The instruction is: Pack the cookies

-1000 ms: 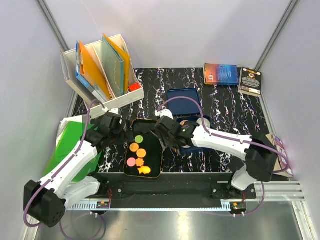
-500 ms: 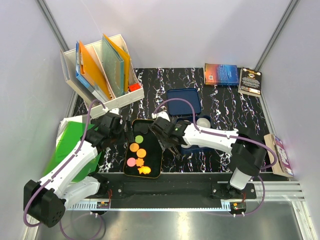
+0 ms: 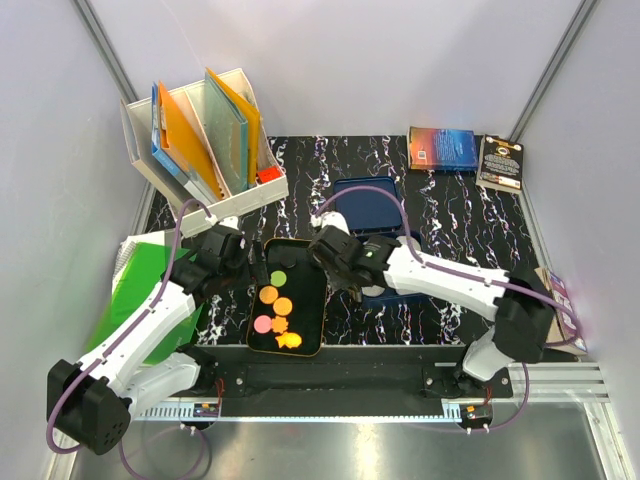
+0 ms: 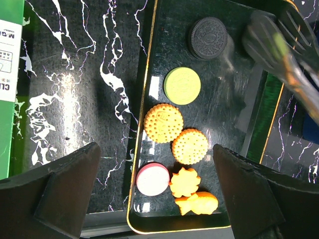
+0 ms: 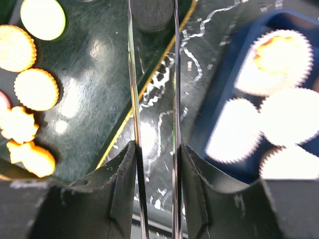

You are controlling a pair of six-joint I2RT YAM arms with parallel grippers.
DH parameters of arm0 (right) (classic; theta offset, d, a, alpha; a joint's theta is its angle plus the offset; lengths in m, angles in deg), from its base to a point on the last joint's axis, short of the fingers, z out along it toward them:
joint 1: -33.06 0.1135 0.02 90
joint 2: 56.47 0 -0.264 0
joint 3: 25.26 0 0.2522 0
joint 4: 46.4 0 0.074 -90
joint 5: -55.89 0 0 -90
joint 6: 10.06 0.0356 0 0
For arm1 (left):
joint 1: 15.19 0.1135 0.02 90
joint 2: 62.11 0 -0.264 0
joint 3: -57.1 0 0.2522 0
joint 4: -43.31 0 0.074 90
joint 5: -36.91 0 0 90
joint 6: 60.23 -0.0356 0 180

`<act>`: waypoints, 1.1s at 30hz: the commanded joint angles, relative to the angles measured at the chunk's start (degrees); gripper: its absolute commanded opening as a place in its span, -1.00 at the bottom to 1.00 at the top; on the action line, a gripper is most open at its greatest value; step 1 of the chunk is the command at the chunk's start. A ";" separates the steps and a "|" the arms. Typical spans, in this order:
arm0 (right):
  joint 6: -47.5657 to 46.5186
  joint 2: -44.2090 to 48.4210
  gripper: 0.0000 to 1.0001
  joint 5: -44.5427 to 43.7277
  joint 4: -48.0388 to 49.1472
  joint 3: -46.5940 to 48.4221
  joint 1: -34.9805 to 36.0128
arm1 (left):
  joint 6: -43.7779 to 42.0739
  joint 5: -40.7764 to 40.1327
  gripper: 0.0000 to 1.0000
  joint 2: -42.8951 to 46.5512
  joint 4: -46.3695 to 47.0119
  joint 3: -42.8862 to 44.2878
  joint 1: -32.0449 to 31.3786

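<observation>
The cookies lie in a black gold-rimmed tray (image 3: 306, 322) (image 4: 234, 99): a dark one (image 4: 207, 38) (image 5: 153, 15), a green one (image 4: 182, 85), two round orange ones (image 4: 163, 122), a pink one (image 4: 152, 179) and two shaped orange ones (image 4: 185, 181). My left gripper (image 4: 155, 164) (image 3: 240, 266) hangs wide open above the tray's left edge, holding nothing. My right gripper (image 5: 157, 147) (image 3: 345, 268) is shut on metal tongs (image 5: 133, 99) (image 4: 279, 45). Their blades frame a second dark cookie, and the tips run out of the right wrist view.
A blue box (image 5: 214, 104) with several white cup liners (image 5: 234, 139) sits right of the tray, its blue lid (image 3: 368, 205) behind it. A file rack (image 3: 200, 140) stands back left, books (image 3: 445, 148) back right, a green package (image 3: 140, 290) at the left.
My right arm still has the tongs at the tray's right edge, and its fingers have squeezed closer together. The left arm has not moved.
</observation>
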 commanded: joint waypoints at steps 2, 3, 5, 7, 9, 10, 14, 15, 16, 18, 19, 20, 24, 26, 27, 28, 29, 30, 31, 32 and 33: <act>1.39 10.37 -0.19 -5.40 -5.51 3.66 -0.47 | 0.31 0.02 0.98 1.01 1.38 0.01 -0.30; 1.82 11.62 -0.19 -6.62 -6.40 3.57 -0.56 | 0.31 0.11 0.98 0.93 1.38 0.10 -0.30; 2.26 15.12 -0.19 -8.03 -9.11 3.05 -0.47 | 0.40 0.29 0.98 0.84 1.47 0.10 -0.30; 3.32 17.24 -0.19 -10.67 -11.06 2.61 -0.47 | 0.31 0.37 0.98 0.66 1.47 0.19 -0.22; 4.63 19.62 -0.19 -13.21 -14.75 1.64 -0.82 | 0.31 0.64 0.98 0.49 1.47 0.28 -0.30; 5.25 20.41 -0.19 -13.75 -15.80 1.12 -1.17 | 0.23 0.64 0.98 0.49 1.47 0.28 -0.30; 7.45 25.67 -0.21 -14.11 -18.97 -3.19 -3.54 | 0.23 0.81 0.98 0.31 1.47 0.28 -0.30; 8.06 26.48 -0.21 -13.93 -19.15 -3.98 -4.15 | 0.23 0.90 0.98 0.31 1.47 0.28 -0.30; 8.24 27.88 -0.22 -13.67 -19.41 -5.47 -5.55 | 0.23 0.90 0.98 0.40 1.47 0.28 -0.39; 8.77 28.94 -0.23 -12.79 -19.94 -6.53 -6.53 | 0.23 0.90 0.98 0.40 1.39 0.19 -0.30; 8.94 29.47 -0.23 -12.70 -20.55 -7.23 -6.88 | 0.31 0.90 0.98 0.48 1.47 0.19 -0.39; 9.21 29.73 -0.23 -12.52 -20.91 -7.50 -6.88 | 0.23 0.90 0.98 0.40 1.47 0.19 -0.39; 10.61 30.61 -0.23 -11.12 -21.53 -8.64 -6.88 | 0.31 0.73 0.98 0.49 1.47 0.19 -0.65; 11.31 31.23 -0.23 -10.85 -21.53 -9.08 -6.88 | 0.31 0.73 0.98 0.40 1.47 0.19 -0.65; 11.49 31.23 -0.24 -10.77 -21.61 -9.26 -6.88 | 0.40 0.81 0.98 0.40 1.47 0.19 -0.66; 11.49 31.40 -0.23 -10.77 -21.61 -9.43 -6.80 | 0.31 0.81 0.98 0.31 1.47 0.19 -0.57; 11.76 31.32 -0.24 -10.68 -21.61 -9.52 -6.88 | 0.40 0.81 0.98 0.31 1.47 0.19 -0.65; 11.85 31.32 -0.23 -10.50 -21.70 -9.61 -6.88 | 0.31 0.81 0.98 0.40 1.47 0.10 -0.66; 11.93 31.06 -0.23 -10.41 -21.62 -9.79 -6.88 | 0.31 0.81 0.98 0.40 1.47 0.19 -0.66; 12.02 30.88 -0.23 -10.24 -21.70 -9.87 -6.88 | 0.40 0.81 0.98 0.57 1.47 0.19 -0.74; 12.02 30.62 -0.23 -10.15 -21.70 -9.96 -6.88 | 0.31 0.81 0.98 0.57 1.47 0.19 -0.83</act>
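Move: Some 17 cm to the right of the right hand, 2 cm back and 5 cm lower, is the middle cup of the blue box, the hand already holding a dark cookie above the tray. The orange cookie in the box's back-left cup lies about 13 cm right and 1 cm ahead, the blue lid 13 cm right and 11 cm ahead, and the remaining dark cookie 4 cm left, 1 cm back. From the left hand the middle cup is roughly 27 cm right, 1 cm back. Lifting away from the tray, the right hand arcs up some 10 cm and sweeps about 16 cm to the right, drawing back slightly, over the tray's rim to the blue box. Past the top of the arc it sinks 3 or 4 cm and slows above the cups, turning clockwise about 20 degrees on the way and keeping the dark cookie pinched between its fingertips. ##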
